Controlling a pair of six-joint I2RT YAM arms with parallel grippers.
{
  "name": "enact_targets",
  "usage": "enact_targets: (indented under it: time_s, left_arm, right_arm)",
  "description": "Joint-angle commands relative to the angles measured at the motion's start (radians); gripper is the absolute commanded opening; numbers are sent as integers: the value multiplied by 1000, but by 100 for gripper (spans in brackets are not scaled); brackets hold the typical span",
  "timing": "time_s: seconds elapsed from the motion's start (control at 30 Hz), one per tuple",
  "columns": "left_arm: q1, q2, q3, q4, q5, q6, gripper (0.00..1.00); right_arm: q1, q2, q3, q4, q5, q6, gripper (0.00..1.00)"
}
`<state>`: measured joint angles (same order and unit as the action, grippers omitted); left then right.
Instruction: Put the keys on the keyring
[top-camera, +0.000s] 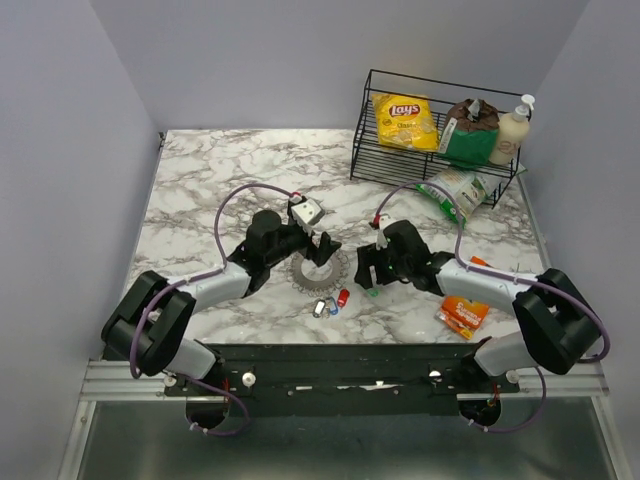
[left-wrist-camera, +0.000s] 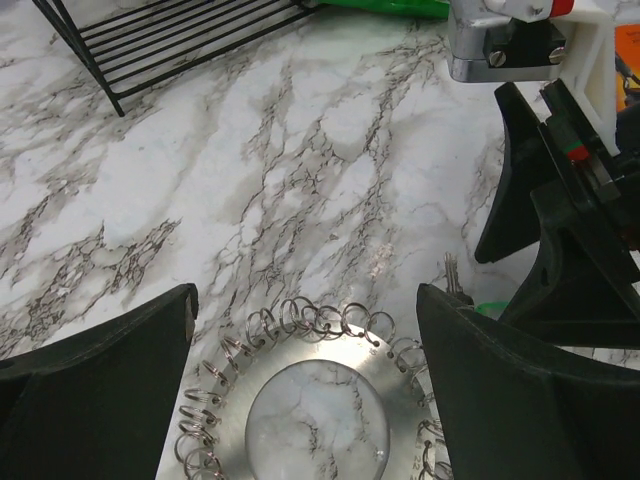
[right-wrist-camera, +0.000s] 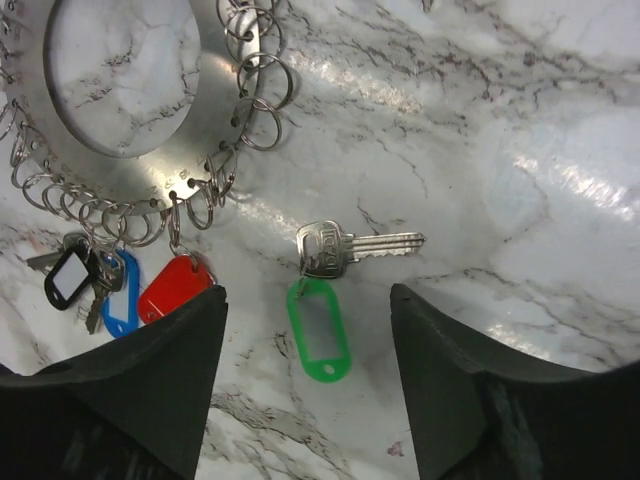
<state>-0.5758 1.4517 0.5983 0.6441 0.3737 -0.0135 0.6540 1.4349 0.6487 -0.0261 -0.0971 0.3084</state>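
Observation:
The keyring (top-camera: 318, 272) is a flat grey metal disc with an open centre and small wire loops round its rim, lying on the marble. My left gripper (left-wrist-camera: 308, 305) stands open over the keyring (left-wrist-camera: 320, 385), one finger on each side. From the keyring (right-wrist-camera: 150, 140) hang the red-tagged key (right-wrist-camera: 175, 285), the blue-tagged key (right-wrist-camera: 118, 292) and a black-tagged key (right-wrist-camera: 68, 280). A silver key with a green tag (right-wrist-camera: 320, 325) lies loose on the marble, apart from the ring. My right gripper (right-wrist-camera: 308, 295) is open just above it, holding nothing.
A black wire basket (top-camera: 372, 150) at the back right holds a yellow crisp bag (top-camera: 404, 120), a green packet and a bottle. Another green packet (top-camera: 455, 190) lies in front of it. An orange snack packet (top-camera: 463, 315) lies beside the right arm.

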Motion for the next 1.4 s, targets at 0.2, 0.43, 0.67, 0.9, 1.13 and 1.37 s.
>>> enact_targets:
  time_s: [0.2, 0.43, 0.67, 0.9, 1.13, 1.37]
  left_arm:
    - [7, -169, 38, -239, -88, -195, 99]
    - [10, -280, 56, -452, -229, -287, 99]
    - [24, -404, -28, -468, -396, -342, 99]
    - [36, -410, -74, -428, -351, -376, 99]
    - [74, -367, -84, -437, -297, -417, 99]
    - [126, -318, -86, -458, -253, -468, 99]
  right_arm:
    - [-2, -103, 31, -38, -64, -69, 100]
    - [16, -102, 65, -46, -95, -84, 100]
    - [70, -51, 111, -47, -101, -62, 99]
    - [81, 4, 157, -46, -112, -43, 99]
    - [82, 53, 196, -61, -81, -8, 98]
    - [81, 78, 221, -83, -15, 26, 98]
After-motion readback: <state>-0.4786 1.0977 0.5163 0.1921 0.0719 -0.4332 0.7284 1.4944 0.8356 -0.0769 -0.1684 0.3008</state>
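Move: The keyring plate lies some 12 cm below my left hand, about level with it and 3 cm to its left; the red tag is about 8 cm back and 3 cm right, the black tag 11 cm back and 4 cm left. From my right hand, just above the table, the keyring is about 13 cm left and 3 cm ahead; the green-tagged key lies right below, about 1 cm back and 1 cm right, and the red tag 5 cm back and 6 cm left. I rise with both hands. My left hand stays wide open, climbs about 5 cm, swings some 9 cm left past the keyring's middle and sinks back to its starting height, turning counter-clockwise and tipping its fingers down. Meanwhile my right hand opens fully, leaves the green-tagged key and goes up and then left, roughly 5 cm each way, towards the keyring. ##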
